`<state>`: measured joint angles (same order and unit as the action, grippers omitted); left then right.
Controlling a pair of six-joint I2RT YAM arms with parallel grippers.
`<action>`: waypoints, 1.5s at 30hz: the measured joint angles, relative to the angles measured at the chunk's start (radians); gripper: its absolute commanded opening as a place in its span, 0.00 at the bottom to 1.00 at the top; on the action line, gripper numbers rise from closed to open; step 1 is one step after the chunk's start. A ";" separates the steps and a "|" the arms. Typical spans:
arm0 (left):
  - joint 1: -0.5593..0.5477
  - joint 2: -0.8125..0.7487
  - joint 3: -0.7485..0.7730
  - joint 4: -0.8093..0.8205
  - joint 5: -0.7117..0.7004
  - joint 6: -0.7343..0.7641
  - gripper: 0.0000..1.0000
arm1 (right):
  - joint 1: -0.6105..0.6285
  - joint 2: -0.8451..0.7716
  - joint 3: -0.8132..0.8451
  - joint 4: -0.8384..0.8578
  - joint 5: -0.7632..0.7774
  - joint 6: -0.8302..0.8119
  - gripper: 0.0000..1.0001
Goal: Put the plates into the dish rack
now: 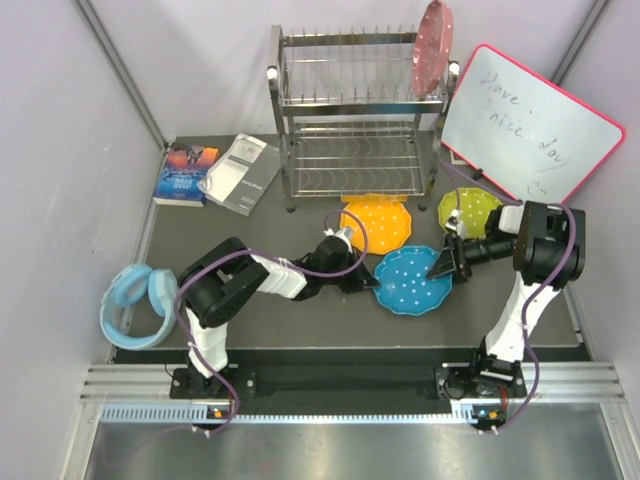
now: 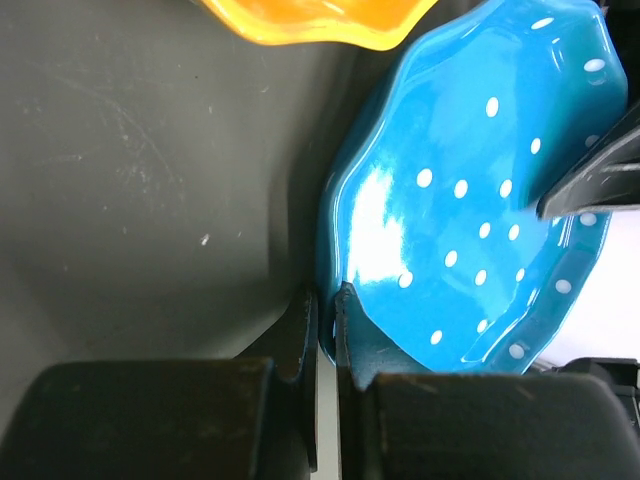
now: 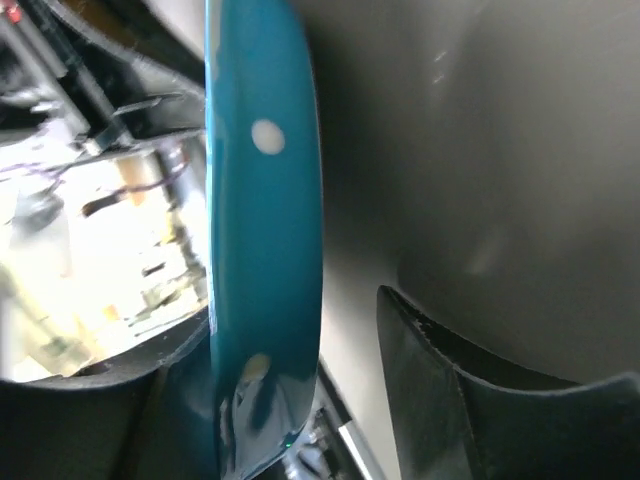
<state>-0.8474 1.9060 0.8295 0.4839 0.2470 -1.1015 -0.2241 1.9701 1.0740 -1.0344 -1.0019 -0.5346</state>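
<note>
The blue plate (image 1: 412,282) is tilted just above the mat in front of the dish rack (image 1: 350,110). My left gripper (image 1: 366,283) is shut on the plate's left rim (image 2: 345,260), and its fingertips (image 2: 300,320) pinch the edge. My right gripper (image 1: 446,262) is at the plate's right rim (image 3: 265,230). Its jaws are open around the rim, and one finger (image 3: 440,380) stands apart from it. The orange plate (image 1: 377,222) and the yellow-green plate (image 1: 468,210) lie on the mat. The pink plate (image 1: 433,45) stands in the rack's top right slots.
A whiteboard (image 1: 530,125) leans at the back right. A book (image 1: 185,172) and a booklet (image 1: 240,172) lie at the back left. A pale light-blue pair of headphones (image 1: 137,303) sits off the mat's left edge.
</note>
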 measured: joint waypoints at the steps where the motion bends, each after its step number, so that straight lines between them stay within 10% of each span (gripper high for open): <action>1: 0.001 0.000 0.000 0.001 0.004 0.001 0.00 | 0.000 0.033 0.013 -0.045 -0.015 -0.044 0.54; 13: 0.002 0.000 0.001 0.003 0.010 0.031 0.00 | 0.000 0.050 0.027 -0.216 -0.116 -0.192 0.14; 15: 0.000 -0.001 0.003 0.008 0.011 0.050 0.20 | 0.000 0.018 0.027 -0.195 -0.100 -0.168 0.01; 19: 0.004 -0.011 0.016 -0.013 0.016 0.087 0.48 | 0.006 -0.080 0.026 -0.136 -0.053 -0.108 0.00; 25: 0.070 -0.138 0.030 -0.159 0.138 0.259 0.64 | 0.003 -0.221 0.091 -0.097 0.041 -0.083 0.00; 34: 0.315 -0.671 0.123 -0.450 0.246 0.757 0.65 | 0.003 -0.317 0.404 -0.241 0.074 -0.123 0.00; 45: 0.365 -0.815 0.032 -0.521 0.136 1.023 0.64 | 0.024 -0.317 1.058 -0.320 0.025 0.005 0.00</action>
<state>-0.4820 1.0908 0.8616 -0.0376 0.3828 -0.0784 -0.2001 1.6535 2.1323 -1.3540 -0.9768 -0.5301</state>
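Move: My left hand still pinches the blue plate's left rim, with the plate's middle about 9 cm to its right and roughly level fore and aft. My right hand straddles the opposite rim, its fingers open, the middle some 7 cm left and 3 cm back. From my right hand, the orange plate lies about 11 cm ahead and 17 cm left, the green one some 13 cm ahead and 7 cm right, both about 3 cm lower. I keep the left pinch while my right hand eases a little back and left, farther onto the blue plate's right rim, and closes there. Then my left fingers open, let go, and pull away upward over 20 cm and about 16 cm left, the wrist tilting up. My right hand carries the plate up some 30 cm and 10 cm forward, rolling until its far edge rises steeply. ##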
